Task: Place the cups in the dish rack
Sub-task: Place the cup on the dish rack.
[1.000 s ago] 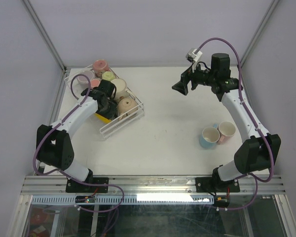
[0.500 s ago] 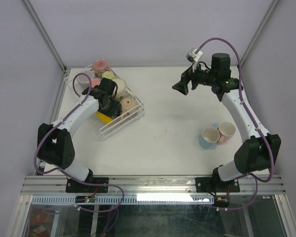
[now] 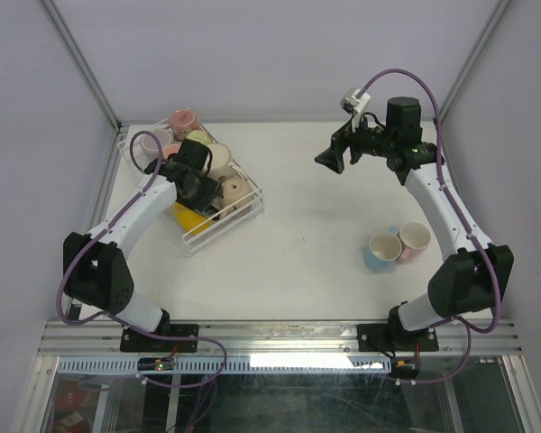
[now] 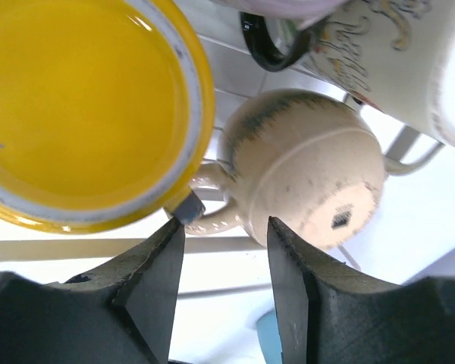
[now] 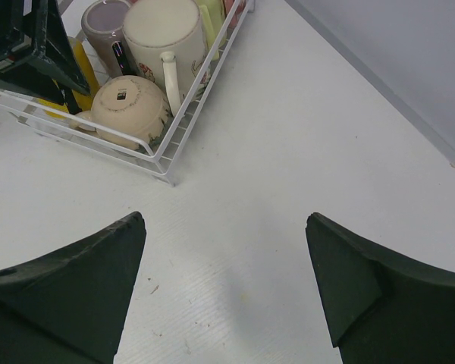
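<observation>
The dish rack (image 3: 243, 213), a white wire tray, stands at the back left and holds several cups: pink (image 3: 184, 120), green (image 3: 198, 138), cream (image 3: 219, 159), beige upturned (image 3: 233, 192), yellow (image 3: 191, 219), lilac (image 3: 150, 143). My left gripper (image 3: 201, 192) hangs open and empty over the rack. In the left wrist view it (image 4: 224, 235) sits between the yellow cup (image 4: 76, 98) and the beige cup (image 4: 311, 178). My right gripper (image 3: 329, 161) is open and empty, high over the table's back middle. A light blue cup (image 3: 381, 252) and a pale pink cup (image 3: 415, 237) stand together on the table at the right.
The right wrist view shows the rack's near corner (image 5: 167, 168), with bare white table under my right gripper (image 5: 224, 227). Grey walls and metal frame posts close the back and sides. The arm bases sit at the near edge.
My left gripper has drawn back and up from the yellow cup, which now shows more fully in the rack. The right arm has not moved.
</observation>
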Controlling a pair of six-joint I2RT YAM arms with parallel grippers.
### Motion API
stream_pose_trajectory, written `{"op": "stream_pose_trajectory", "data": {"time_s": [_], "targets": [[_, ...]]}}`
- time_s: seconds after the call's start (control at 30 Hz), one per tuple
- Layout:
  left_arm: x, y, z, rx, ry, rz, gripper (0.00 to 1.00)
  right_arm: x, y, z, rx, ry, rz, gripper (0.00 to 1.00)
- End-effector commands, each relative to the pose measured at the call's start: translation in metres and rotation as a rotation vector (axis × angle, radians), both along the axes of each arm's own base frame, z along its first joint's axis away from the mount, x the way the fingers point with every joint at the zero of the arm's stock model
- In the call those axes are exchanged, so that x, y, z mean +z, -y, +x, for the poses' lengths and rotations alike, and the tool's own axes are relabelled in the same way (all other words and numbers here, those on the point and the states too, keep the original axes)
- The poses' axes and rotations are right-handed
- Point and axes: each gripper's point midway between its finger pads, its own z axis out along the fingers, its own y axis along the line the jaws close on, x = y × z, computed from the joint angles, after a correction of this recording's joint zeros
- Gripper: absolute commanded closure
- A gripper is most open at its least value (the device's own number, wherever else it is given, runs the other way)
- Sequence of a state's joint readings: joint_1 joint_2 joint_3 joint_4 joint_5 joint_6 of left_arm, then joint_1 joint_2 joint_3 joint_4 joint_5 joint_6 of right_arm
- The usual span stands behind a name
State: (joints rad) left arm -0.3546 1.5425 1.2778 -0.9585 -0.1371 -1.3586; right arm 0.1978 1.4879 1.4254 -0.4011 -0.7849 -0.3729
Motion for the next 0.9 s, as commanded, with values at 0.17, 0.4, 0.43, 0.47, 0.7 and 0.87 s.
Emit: {"op": "stream_pose_trajectory", "data": {"time_s": [0.17, 0.4, 0.43, 0.47, 0.7, 0.87], "targets": [[0.088, 0.014, 0.006, -0.192, 0.263, -0.04, 0.48, 0.03, 0.001, 0.002, 0.0, 0.095, 0.022, 0.1], [0.139, 0.02, 0.006, -0.778, 0.622, 0.203, 0.24, 0.029, 0.002, 0.0, -0.002, 0.094, 0.021, 0.1], [0.147, 0.021, 0.003, -0.885, 0.678, 0.256, 0.19, 0.029, 0.002, -0.001, -0.001, 0.093, 0.021, 0.1], [0.151, 0.019, 0.0, -0.996, 0.718, 0.319, 0.15, 0.028, 0.002, -0.001, -0.002, 0.091, 0.02, 0.1], [0.109, -0.039, -0.02, -1.331, 0.399, 0.517, 0.11, 0.029, 0.002, -0.003, -0.001, 0.092, 0.024, 0.1], [0.092, -0.057, -0.021, -1.378, 0.358, 0.53, 0.1, 0.028, 0.002, -0.005, 0.0, 0.088, 0.028, 0.11]]}}
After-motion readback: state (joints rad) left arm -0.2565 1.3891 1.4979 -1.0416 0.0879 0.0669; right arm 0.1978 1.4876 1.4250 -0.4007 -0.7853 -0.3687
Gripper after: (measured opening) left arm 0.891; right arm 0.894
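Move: The yellow cup, already in the rack's near corner but tilted, has its middle about 5 cm back and 5 cm to the left of the left hand, roughly 4 cm below it. The beige cup stands about 5 cm right and 1 cm ahead, the white cup some 9 cm ahead and 1 cm right, the purple cup about 6 cm ahead and 6 cm left. From the right hand, the yellow cup lies roughly 33 cm left, 12 cm back and 20 cm lower. Straight up, about 12 cm and quickly, the left hand comes free of the yellow cup's handle side, its half-open fingers spreading wide. As it climbs, the wrist turns some 70 degrees clockwise and swings the fingertips forward; near the top it shifts about 5 cm left over the rack and begins to sink slightly. ##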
